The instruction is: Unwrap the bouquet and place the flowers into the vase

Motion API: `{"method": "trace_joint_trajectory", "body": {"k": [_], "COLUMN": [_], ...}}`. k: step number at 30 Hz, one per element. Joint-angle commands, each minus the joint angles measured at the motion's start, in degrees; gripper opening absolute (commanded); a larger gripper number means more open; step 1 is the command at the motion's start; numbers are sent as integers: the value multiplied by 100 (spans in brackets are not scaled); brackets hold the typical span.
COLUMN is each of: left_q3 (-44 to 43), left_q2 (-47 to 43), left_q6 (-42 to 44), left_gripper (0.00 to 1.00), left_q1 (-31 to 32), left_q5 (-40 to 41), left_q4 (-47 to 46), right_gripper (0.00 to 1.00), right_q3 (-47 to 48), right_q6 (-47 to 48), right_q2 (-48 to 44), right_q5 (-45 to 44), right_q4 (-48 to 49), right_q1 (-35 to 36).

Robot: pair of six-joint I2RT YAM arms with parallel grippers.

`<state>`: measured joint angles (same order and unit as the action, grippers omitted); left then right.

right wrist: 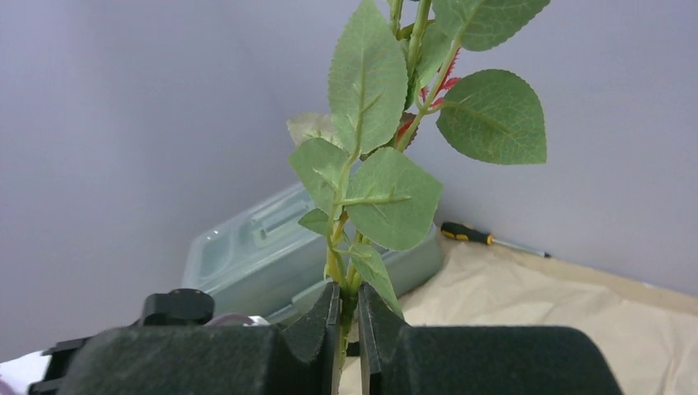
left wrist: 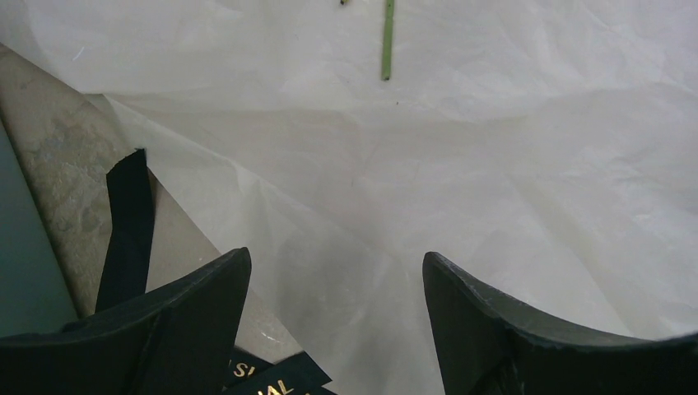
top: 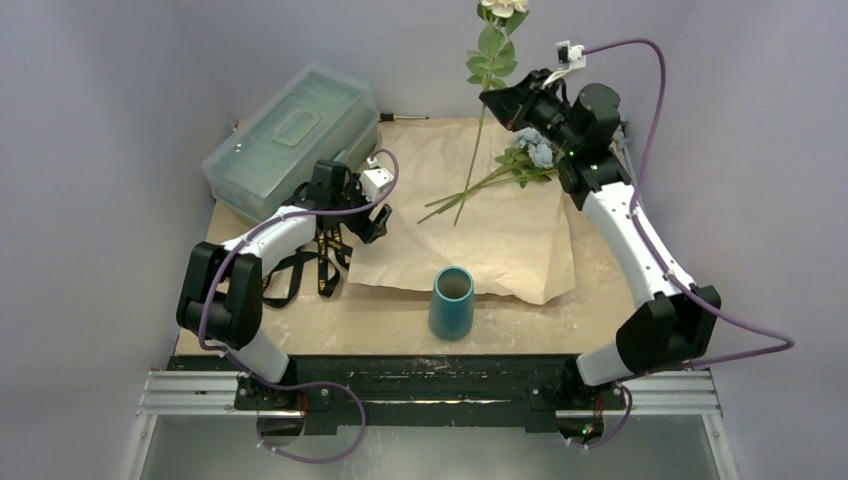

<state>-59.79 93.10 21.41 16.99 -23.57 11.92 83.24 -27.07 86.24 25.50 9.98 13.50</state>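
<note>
The kraft paper lies unfolded flat on the table. On it rest blue-blossomed flowers, their stems pointing left. My right gripper is raised above them, shut on the green stem of a cream rose that stands upright. The right wrist view shows that leafy stem pinched in the right gripper. My left gripper hangs open over the paper's left edge, and in its own view the left gripper has nothing between its fingers. The teal vase stands upright in front of the paper.
The black gold-lettered ribbon lies loose under the left arm, and the ribbon shows beside the left finger. A translucent grey-green toolbox sits at the back left. A screwdriver lies by the back wall.
</note>
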Motion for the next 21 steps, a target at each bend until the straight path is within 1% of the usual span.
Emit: {"method": "trace_joint_trajectory", "body": {"k": [1, 4, 9, 16, 21], "left_q3": [-176, -138, -31, 313, 362], "left_q2": [-143, -246, -473, -823, -1004], "left_q6": [-308, -359, -466, -752, -753], "left_gripper": [77, 79, 80, 80, 80], "left_q1": [-29, -29, -31, -29, -29], "left_q5": [-178, -210, -232, -258, -235], "left_q4": [-214, -229, -273, -397, -217], "right_gripper": [0, 0, 0, 0, 0], "right_q3": [-83, -191, -387, -980, -1293], "right_q6": [141, 132, -77, -393, -518], "right_q2": [-518, -936, -1530, -2334, -2570], "right_q5": [475, 780, 1453, 1524, 1638], "right_q4": [490, 626, 915, 1098, 1354], "right_q1": [1, 2, 4, 20, 72]}}
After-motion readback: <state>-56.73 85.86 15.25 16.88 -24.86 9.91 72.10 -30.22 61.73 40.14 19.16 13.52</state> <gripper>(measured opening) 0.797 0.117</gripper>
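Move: The teal vase that the white flower in my right hand is for stands about 24 cm back from that hand, 4 cm to its left and some 33 cm below. The remaining flowers lie about 8 cm ahead of my right hand and 3 cm to its left, 40 cm down on the spread paper, whose middle is almost straight below. For my empty left hand, the vase is roughly 18 cm back and 13 cm to the right, slightly lower. Still pinching the stem just below its leaves, I draw my right hand back about 17 cm from over the paper to the vase's end of the table, climbing some 10 cm, mostly early on. Its fingers tip up about 20 degrees and swing counter-clockwise. My open left hand rises 3 or 4 cm away from the paper's edge. ##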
